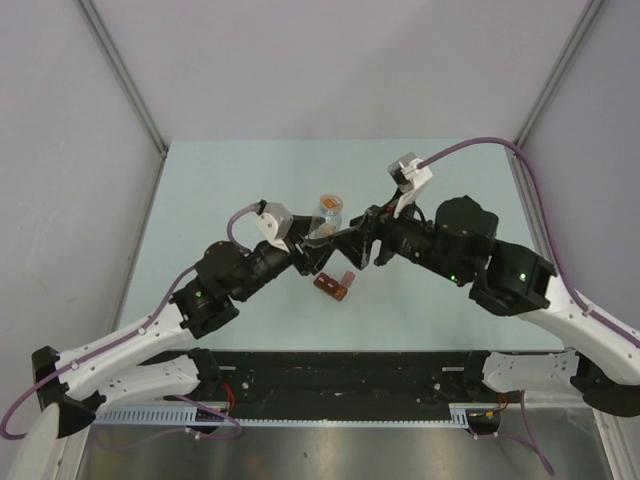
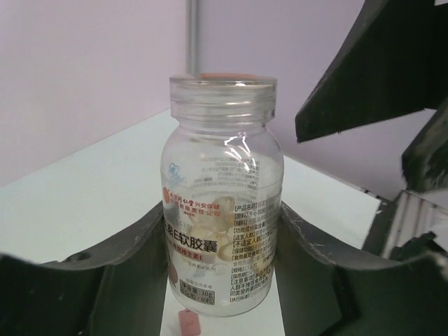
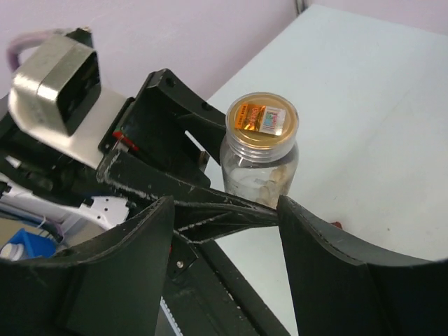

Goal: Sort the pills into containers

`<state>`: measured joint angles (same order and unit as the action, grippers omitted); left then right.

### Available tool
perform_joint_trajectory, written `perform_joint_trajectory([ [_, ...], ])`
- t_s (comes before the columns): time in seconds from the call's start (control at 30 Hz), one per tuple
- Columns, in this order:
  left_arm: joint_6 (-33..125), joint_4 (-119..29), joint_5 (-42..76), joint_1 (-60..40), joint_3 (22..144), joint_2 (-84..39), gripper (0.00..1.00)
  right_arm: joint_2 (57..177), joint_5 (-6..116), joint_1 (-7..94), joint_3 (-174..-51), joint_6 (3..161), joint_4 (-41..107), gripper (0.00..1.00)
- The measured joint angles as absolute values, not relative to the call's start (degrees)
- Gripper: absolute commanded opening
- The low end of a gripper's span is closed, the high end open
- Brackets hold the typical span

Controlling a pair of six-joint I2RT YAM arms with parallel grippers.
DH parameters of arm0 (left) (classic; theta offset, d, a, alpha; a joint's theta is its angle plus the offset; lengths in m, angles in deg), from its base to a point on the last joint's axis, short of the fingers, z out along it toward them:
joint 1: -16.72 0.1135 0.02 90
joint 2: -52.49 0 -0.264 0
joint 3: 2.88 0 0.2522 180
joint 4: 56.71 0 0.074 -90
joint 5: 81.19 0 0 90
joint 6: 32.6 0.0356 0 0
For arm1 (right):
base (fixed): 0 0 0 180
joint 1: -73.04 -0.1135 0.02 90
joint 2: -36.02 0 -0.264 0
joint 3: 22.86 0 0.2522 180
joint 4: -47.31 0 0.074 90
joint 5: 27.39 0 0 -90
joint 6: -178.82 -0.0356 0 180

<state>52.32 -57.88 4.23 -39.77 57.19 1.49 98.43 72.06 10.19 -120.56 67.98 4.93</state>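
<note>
My left gripper (image 1: 318,238) is shut on a small clear round bottle (image 1: 328,218) and holds it upright above the table. In the left wrist view the bottle (image 2: 222,203) fills the gap between the jaws, with pale pills (image 2: 210,234) inside and a gold foil seal (image 3: 260,117) across its mouth. My right gripper (image 1: 366,244) stands open just right of the bottle with nothing between its fingers (image 3: 318,259). The dark red containers (image 1: 335,286) lie on the table below both grippers. A corner of them (image 2: 189,324) shows under the bottle.
Pale green table (image 1: 200,200) with grey walls on three sides. A black rail (image 1: 340,375) with the arm bases runs along the near edge. My left gripper's finger (image 3: 210,210) crosses in front of the right gripper's jaws.
</note>
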Motion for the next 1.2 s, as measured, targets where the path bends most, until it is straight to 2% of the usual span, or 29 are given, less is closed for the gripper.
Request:
perform_joint_trajectory([
  [0.3, 46.8, -58.8, 21.5, -39.9, 57.2, 5.4, 0.00, 88.7, 62.2, 10.1, -118.9, 76.1, 5.2, 0.66],
  [0.57, 44.7, -59.0, 32.6, -42.0, 57.0, 7.2, 0.00, 86.7, 53.1, 10.1, -117.2, 81.4, 8.5, 0.67],
  [0.97, 44.7, -59.2, 37.0, -42.9, 57.0, 6.8, 0.00, 89.3, 47.7, 10.1, -116.1, 83.3, 13.3, 0.67],
  [1.2, 44.7, -59.2, 37.5, -43.0, 57.0, 6.8, 0.00, 89.5, 45.7, 10.1, -116.1, 83.3, 15.3, 0.61],
])
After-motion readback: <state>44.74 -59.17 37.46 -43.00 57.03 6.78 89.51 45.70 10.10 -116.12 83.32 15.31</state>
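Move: The left hand still holds the pill bottle, its middle only a couple of centimetres above the pads. Its cap lies about 6 cm ahead, 6 left and 2 below the open right hand. On the table some 40 cm below that hand are the red pill box, roughly 8 cm ahead and 6 left, and the small pink box, about 9 ahead and 2 left. Left hand draws the gripped bottle some 13 cm back, swinging clockwise; open right hand backs 8 cm and rises. ##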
